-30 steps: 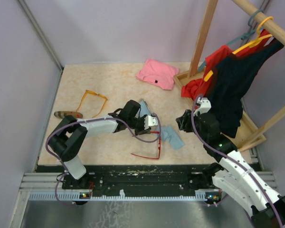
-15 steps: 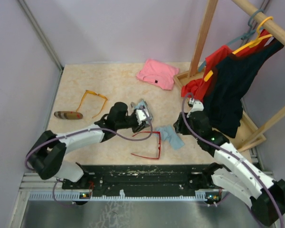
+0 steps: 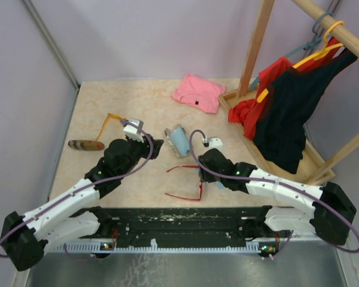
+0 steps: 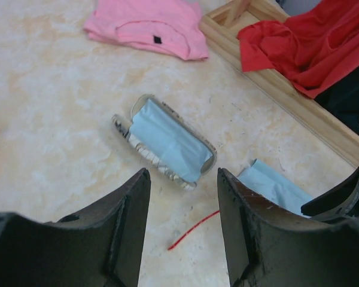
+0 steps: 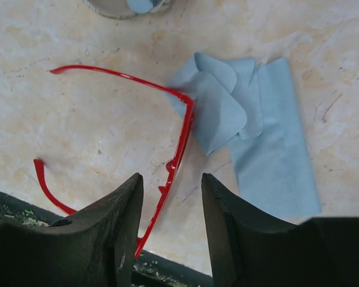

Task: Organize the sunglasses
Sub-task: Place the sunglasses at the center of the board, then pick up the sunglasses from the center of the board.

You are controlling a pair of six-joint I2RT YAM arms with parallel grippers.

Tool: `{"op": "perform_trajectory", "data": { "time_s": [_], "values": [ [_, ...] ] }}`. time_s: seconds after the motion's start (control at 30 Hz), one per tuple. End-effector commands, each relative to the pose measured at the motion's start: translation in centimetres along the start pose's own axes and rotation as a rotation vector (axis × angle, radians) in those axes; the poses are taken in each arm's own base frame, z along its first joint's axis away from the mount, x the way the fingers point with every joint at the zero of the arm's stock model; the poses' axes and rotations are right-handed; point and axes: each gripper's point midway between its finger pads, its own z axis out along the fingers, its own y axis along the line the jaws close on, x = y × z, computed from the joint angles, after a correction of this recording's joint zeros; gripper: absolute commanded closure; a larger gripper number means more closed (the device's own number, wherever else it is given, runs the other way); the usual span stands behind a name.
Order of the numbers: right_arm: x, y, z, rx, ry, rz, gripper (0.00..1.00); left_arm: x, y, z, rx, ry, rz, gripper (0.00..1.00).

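The red-framed sunglasses lie unfolded near the table's front edge. My right gripper hovers open just above their front bar, which runs between the fingers without touching them. One arm and part of the front of the orange sunglasses show at the left; my left arm hides the rest. My left gripper stands open and empty just left of an open grey-patterned case lined with a light blue cloth. One red arm tip of the sunglasses shows between the left fingers.
A crumpled light blue cloth lies against the red frame's right end. A brown case sits at the far left and a pink garment at the back. A wooden clothes rack with red and black clothes fills the right side.
My left gripper has opened, let go of the patterned case and drawn back to the left. My right arm has swung left and now hangs over the red sunglasses.
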Motion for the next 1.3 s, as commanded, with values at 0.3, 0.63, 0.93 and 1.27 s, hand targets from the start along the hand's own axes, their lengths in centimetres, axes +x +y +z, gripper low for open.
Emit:
{"op": "perform_trajectory", "data": {
  "time_s": [0.3, 0.63, 0.93, 1.27],
  "values": [
    [1.4, 2.7, 0.6, 0.037, 0.079, 0.042, 0.58, 4.0, 5.1, -5.0, -0.242, 0.04, -0.181, 0.45],
    [2.3, 3.0, 1.5, 0.069, 0.135, 0.017, 0.63, 3.8, 4.6, -5.0, -0.212, 0.039, -0.187, 0.46],
    [3.1, 2.4, 1.8, 0.112, 0.164, -0.009, 0.71, 4.0, 4.5, -4.8, -0.212, 0.044, -0.183, 0.46],
    [3.4, 2.6, 2.3, 0.109, 0.168, -0.007, 0.82, 4.4, 4.4, -4.5, -0.202, 0.062, -0.178, 0.46]
  ]
}}
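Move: The right hand, open, has the bridge of the red sunglasses about 3 cm back, 1 cm to its left and 6 cm below. On the table, the folded blue cloth lies roughly 5 cm to this hand's right and 1 cm ahead; the open glasses case is some 15 cm ahead and 11 cm to the left. From the left hand, the bridge is about 7 cm back, 13 cm to the right and 19 cm lower. Down some 5 cm and back about 3, the right hand sinks onto the bridge of the red sunglasses, tipping its fingers about 15 degrees steeper. The fingers narrow slowly, faster near the end, until they straddle the frame, nearly shut on it. Meanwhile the left hand swings left, down and back, turning a little counter-clockwise, then waits with fingers open. ##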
